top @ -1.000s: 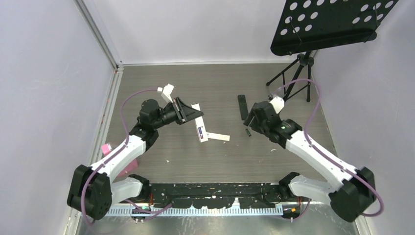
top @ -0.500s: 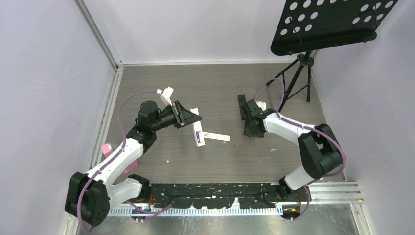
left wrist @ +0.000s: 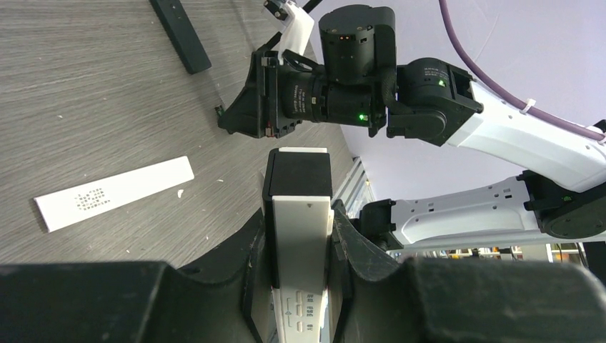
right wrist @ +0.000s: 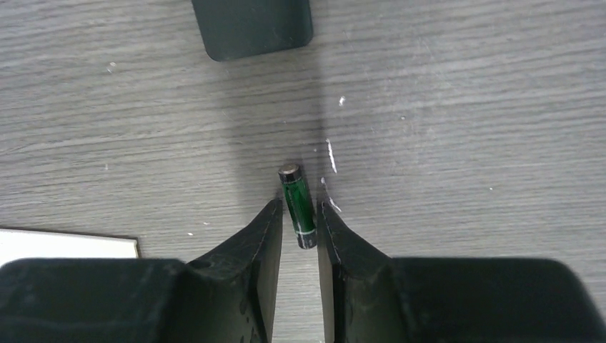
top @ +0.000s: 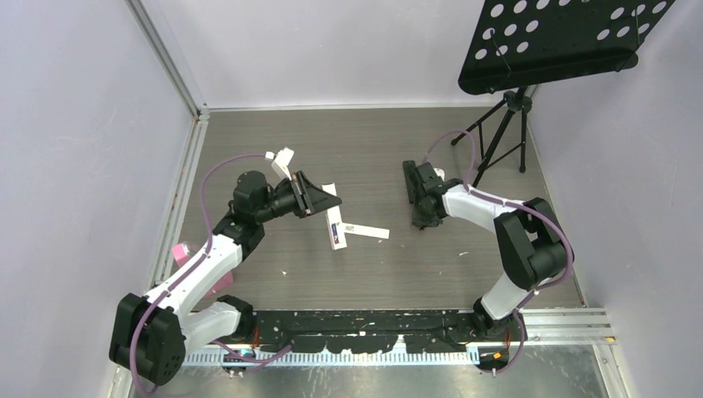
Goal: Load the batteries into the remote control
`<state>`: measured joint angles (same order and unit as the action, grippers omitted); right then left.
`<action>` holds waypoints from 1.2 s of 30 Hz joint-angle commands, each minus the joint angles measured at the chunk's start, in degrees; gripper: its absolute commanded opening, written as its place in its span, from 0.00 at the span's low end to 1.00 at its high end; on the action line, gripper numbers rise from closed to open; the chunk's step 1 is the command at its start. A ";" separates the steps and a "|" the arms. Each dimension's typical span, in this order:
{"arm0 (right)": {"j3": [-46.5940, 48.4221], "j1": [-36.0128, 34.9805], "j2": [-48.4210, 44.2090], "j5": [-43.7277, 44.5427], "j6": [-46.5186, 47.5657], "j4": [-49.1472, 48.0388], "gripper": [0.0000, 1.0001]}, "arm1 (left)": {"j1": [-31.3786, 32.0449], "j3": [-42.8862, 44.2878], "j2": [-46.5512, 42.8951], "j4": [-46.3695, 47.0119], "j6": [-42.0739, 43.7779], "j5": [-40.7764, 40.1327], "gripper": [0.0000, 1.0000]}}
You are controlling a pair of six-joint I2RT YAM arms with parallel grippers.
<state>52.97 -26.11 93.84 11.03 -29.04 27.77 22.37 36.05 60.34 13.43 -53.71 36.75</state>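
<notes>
The white remote control (top: pixel 335 220) hangs tilted above the table, with my left gripper (top: pixel 313 199) shut on its sides. In the left wrist view the remote (left wrist: pixel 301 239) fills the space between the fingers, and my left gripper (left wrist: pixel 299 209) clamps it. A green battery (right wrist: pixel 297 206) lies on the table. My right gripper (right wrist: pixel 300 214) is down at the table, open, with one fingertip close on each side of the battery. From above, my right gripper (top: pixel 424 219) hides the battery.
The remote's white cover strip (top: pixel 366 231) lies flat beside the remote. A flat black bar (top: pixel 409 181) lies just beyond the right gripper. A music stand's tripod (top: pixel 507 124) stands at the back right. A pink object (top: pixel 179 250) sits at the left edge.
My right arm has folded in and dropped its gripper to the table, with the jaws narrowing round the green battery. The left arm has barely moved and still holds the remote.
</notes>
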 commanded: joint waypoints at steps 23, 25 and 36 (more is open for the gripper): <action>-8.21 -11.07 -31.20 -24.47 0.25 -22.63 0.01 | -0.31 -0.75 1.37 1.65 -0.76 -2.40 0.00; -8.28 -13.41 -33.46 -27.79 0.46 -25.02 0.01 | -0.31 -1.23 1.37 3.38 -1.63 -2.30 0.00; -6.79 -20.92 -36.44 -39.63 1.76 -32.30 0.01 | -0.27 -3.48 0.44 12.14 -5.58 0.37 0.00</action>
<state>44.34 -44.88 57.98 -24.12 -29.52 -0.97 22.37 33.47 61.69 16.95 -56.93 34.74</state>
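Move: The green battery lies right at the right hand's fingertips, about 1 cm ahead, 1 cm left and 1 cm lower. The black remote control is some 13 cm ahead of that hand and 4 cm left, the white battery cover 15 cm left and 2 cm back, both on the table; the white remote control, in the left fingers, is about 22 cm left, 10 cm back and 22 cm up. From the left hand, the battery is some 21 cm right, 6 cm ahead and 23 cm down. The right hand slides a bit over 1 cm forward and as much left, level just over the table, while its fingers close and pinch the green battery, then lifts it some 24 cm and carries it left and back towards the white remote control, ending about 18 cm left and 11 cm back of its start. On the way the wrist swings by roughly 75 degrees, so that the downward fingers come to point left and nearly level, holding the battery out towards the open compartment, while the left hand keeps its grip on the white remote control and sinks slightly. ##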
